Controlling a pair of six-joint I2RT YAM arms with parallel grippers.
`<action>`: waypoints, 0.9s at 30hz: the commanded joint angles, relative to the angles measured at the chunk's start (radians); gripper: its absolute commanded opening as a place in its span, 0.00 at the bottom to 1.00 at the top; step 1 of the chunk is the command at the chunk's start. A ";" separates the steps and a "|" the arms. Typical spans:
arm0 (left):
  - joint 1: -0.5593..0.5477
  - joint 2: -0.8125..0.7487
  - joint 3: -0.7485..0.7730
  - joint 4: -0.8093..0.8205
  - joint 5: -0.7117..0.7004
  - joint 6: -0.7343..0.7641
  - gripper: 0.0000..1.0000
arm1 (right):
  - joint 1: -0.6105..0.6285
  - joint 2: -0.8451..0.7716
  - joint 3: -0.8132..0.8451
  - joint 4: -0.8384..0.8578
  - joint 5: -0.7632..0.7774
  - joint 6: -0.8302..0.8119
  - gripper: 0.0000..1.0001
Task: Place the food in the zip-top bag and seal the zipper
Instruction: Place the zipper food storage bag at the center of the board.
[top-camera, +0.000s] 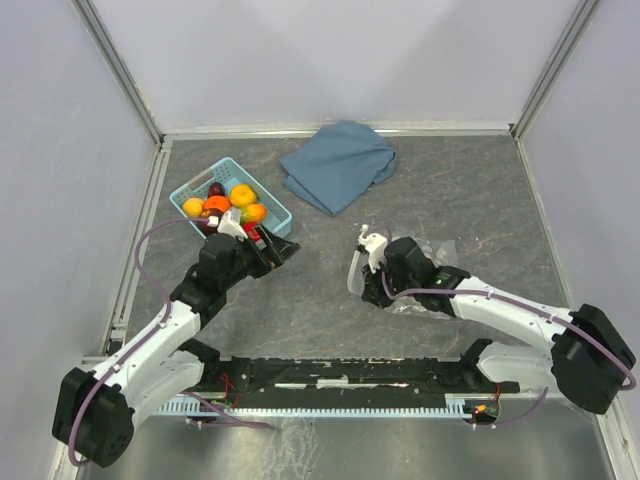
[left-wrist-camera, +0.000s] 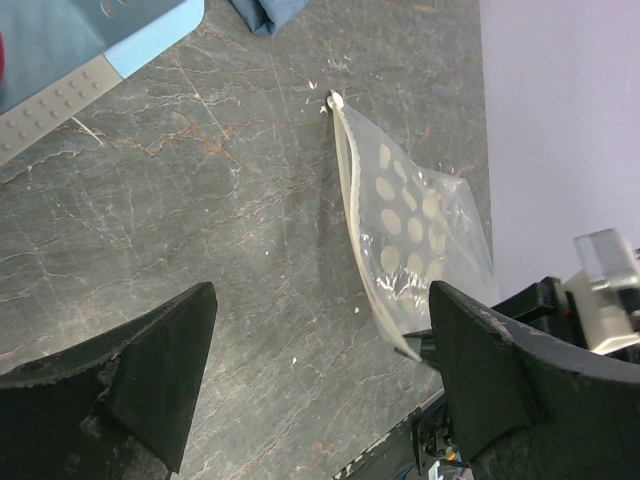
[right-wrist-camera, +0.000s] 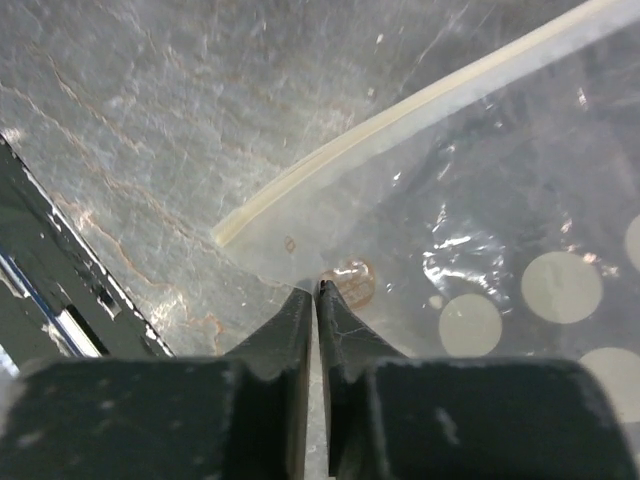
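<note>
The food (top-camera: 225, 200), small glossy red, orange, yellow and dark fruits, lies in the light-blue basket (top-camera: 262, 187). The zip-top bag (top-camera: 425, 272), clear with white dots, lies right of centre with its left edge lifted. My right gripper (top-camera: 362, 272) is shut on the bag near a corner (right-wrist-camera: 317, 288). The pale zipper (right-wrist-camera: 400, 110) runs diagonally just beyond the pinch. In the left wrist view the bag (left-wrist-camera: 405, 230) stands partly raised off the table. My left gripper (top-camera: 283, 248) is open and empty (left-wrist-camera: 320, 370), just below the basket and pointing toward the bag.
A folded blue cloth (top-camera: 338, 165) lies at the back centre and also shows in the left wrist view (left-wrist-camera: 265, 12). The basket's corner (left-wrist-camera: 60, 60) is at the top left of the left wrist view. Metal frame rails border the dark stone-patterned table.
</note>
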 joint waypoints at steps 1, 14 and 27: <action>-0.007 0.016 -0.009 0.053 0.022 0.009 0.92 | 0.039 0.025 -0.003 -0.011 0.089 0.088 0.21; -0.010 0.015 -0.045 0.049 -0.018 0.058 0.92 | 0.079 0.161 0.334 -0.418 0.409 0.270 0.66; -0.015 -0.042 -0.071 0.003 -0.031 0.102 0.92 | 0.045 0.522 0.571 -0.346 0.694 0.427 0.95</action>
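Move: The right fingers still pinch the bag's near edge, close to the zipper's near end. The board spot for that corner lies about 3 cm back, 3 cm left and some 4 cm below this hand; the zipper's middle is roughly 8 cm ahead and 2 cm left, the bag's dotted body 3 cm ahead and 9 cm right, the blue cloth some 30 cm ahead and 6 cm left. From the left hand that spot is about 13 cm back, 15 cm right and 11 cm below. Lower the right gripper some 2 cm, easing slightly back and right, while opening its fingers to let go of the bag's corner. Then lift clear and carry the hand forward about 10 cm along the zipper, opening almost fully and turning it some 35 degrees clockwise as its left side dips. Meanwhile sink the open left gripper about 3 cm. ##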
